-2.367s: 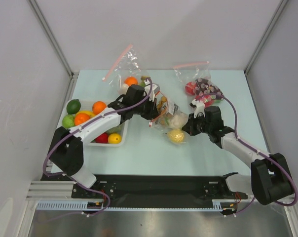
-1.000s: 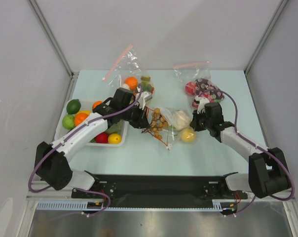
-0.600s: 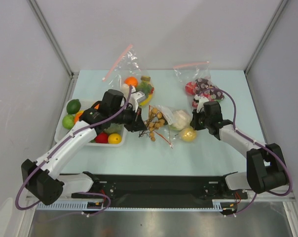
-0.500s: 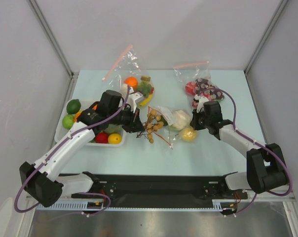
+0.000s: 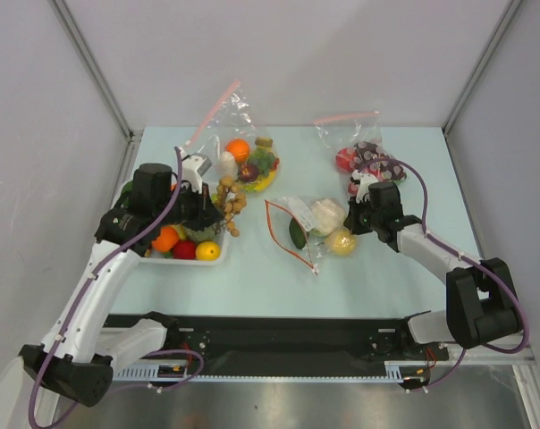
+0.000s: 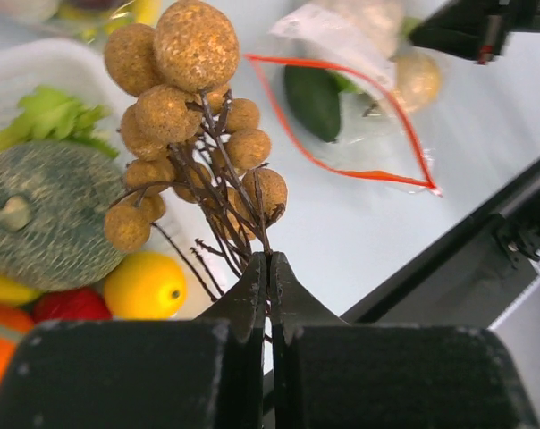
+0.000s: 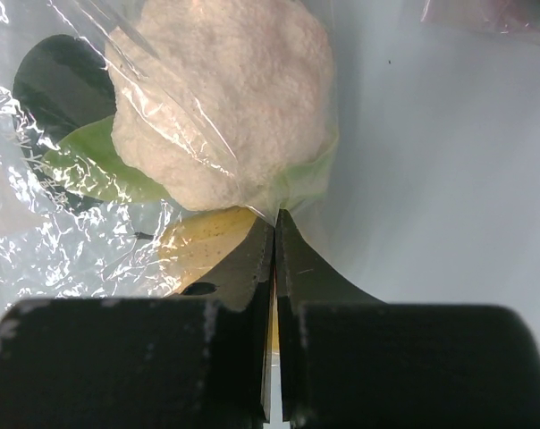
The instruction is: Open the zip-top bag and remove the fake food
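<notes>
The zip-top bag (image 5: 307,234) lies on the table with its red-orange rim (image 6: 341,168) spread open toward the left. Inside it are a pale white-green leafy head (image 7: 221,107), a yellow round fruit (image 5: 341,241) and a dark green piece (image 6: 313,98). My right gripper (image 7: 275,217) is shut on the bag's plastic at its right edge, beside the leafy head; it also shows in the top view (image 5: 355,217). My left gripper (image 6: 270,259) is shut on the twiggy stem of the brown bumpy cluster (image 6: 194,116), holding it up over the right side of the tray (image 5: 227,195).
A white tray (image 5: 185,262) at the left holds limes, oranges, a lemon (image 6: 145,286) and a netted melon (image 6: 46,223). Two pink-zip bags lie at the back, one with an orange (image 5: 239,147), one with red-purple toys (image 5: 364,159). Walls close in on both sides.
My left gripper has drawn the brown cluster out of the bag's mouth and carried it left, over the tray. The right gripper has kept its hold on the bag's edge.
</notes>
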### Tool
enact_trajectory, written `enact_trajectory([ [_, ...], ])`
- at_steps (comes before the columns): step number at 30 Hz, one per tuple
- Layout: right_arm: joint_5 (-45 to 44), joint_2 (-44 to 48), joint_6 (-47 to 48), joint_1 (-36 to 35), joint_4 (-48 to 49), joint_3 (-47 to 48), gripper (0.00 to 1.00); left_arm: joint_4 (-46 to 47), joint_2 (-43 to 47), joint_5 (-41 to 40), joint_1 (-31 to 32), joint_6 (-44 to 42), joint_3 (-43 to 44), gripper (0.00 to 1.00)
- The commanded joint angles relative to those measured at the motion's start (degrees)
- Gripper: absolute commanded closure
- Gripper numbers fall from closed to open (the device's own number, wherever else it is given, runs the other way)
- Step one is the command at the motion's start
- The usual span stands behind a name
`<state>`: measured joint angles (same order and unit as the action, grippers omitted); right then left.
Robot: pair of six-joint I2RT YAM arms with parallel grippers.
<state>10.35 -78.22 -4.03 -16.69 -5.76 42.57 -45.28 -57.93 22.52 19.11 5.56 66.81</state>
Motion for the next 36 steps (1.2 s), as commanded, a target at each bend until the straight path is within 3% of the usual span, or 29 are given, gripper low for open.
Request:
enact_trajectory([
  [1,-0.07,-0.27,0.43,0.25,0.57,2.0,1.0,-3.23,1.15,-4.24,-2.85,0.68,0.34,1.0],
  [10,0.81,-0.27,0.52,0.25,1.1,1.82,1.0,-3.68,1.51,-5.56,-6.72,-0.02,-3.26,1.0],
  [19,1.69,-0.89,0.6,0.25,1.54,1.56,1.0,5.72,-0.25,-2.66,-8.12,0.23,-3.08,1.0],
  [36,2.92,-1.06,1.04,0.25,2.59,0.68,1.0,15.39,-11.94,0.06,-12.78,0.15,-4.93,1.0],
])
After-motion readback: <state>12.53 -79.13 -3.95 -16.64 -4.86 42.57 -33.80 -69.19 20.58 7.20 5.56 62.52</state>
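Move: The left hand holds the brown-ball branch well above the right front corner of the white tray, whose middle is about 8 cm ahead, 18 cm left and 21 cm below. In the tray, the green squash sits some 8 cm ahead and 8 cm left, 18 cm down. The lemon is about 3 cm ahead and 6 cm left, the red apple level and 12 cm left, both 20 cm down. From the right hand, the tray's middle is about 53 cm left, 2 cm back and 3 cm below. Still pinching the branch by its twigs, the left hand carries it in over the tray towards the squash: first about 4 cm left while sinking, then some 8 cm forward and farther down, about 5 cm lower in all. The wrist turns some 15 degrees counter-clockwise; the fingers stay shut. The right hand stays put, keeping its pinch on the edge of the open bag. ##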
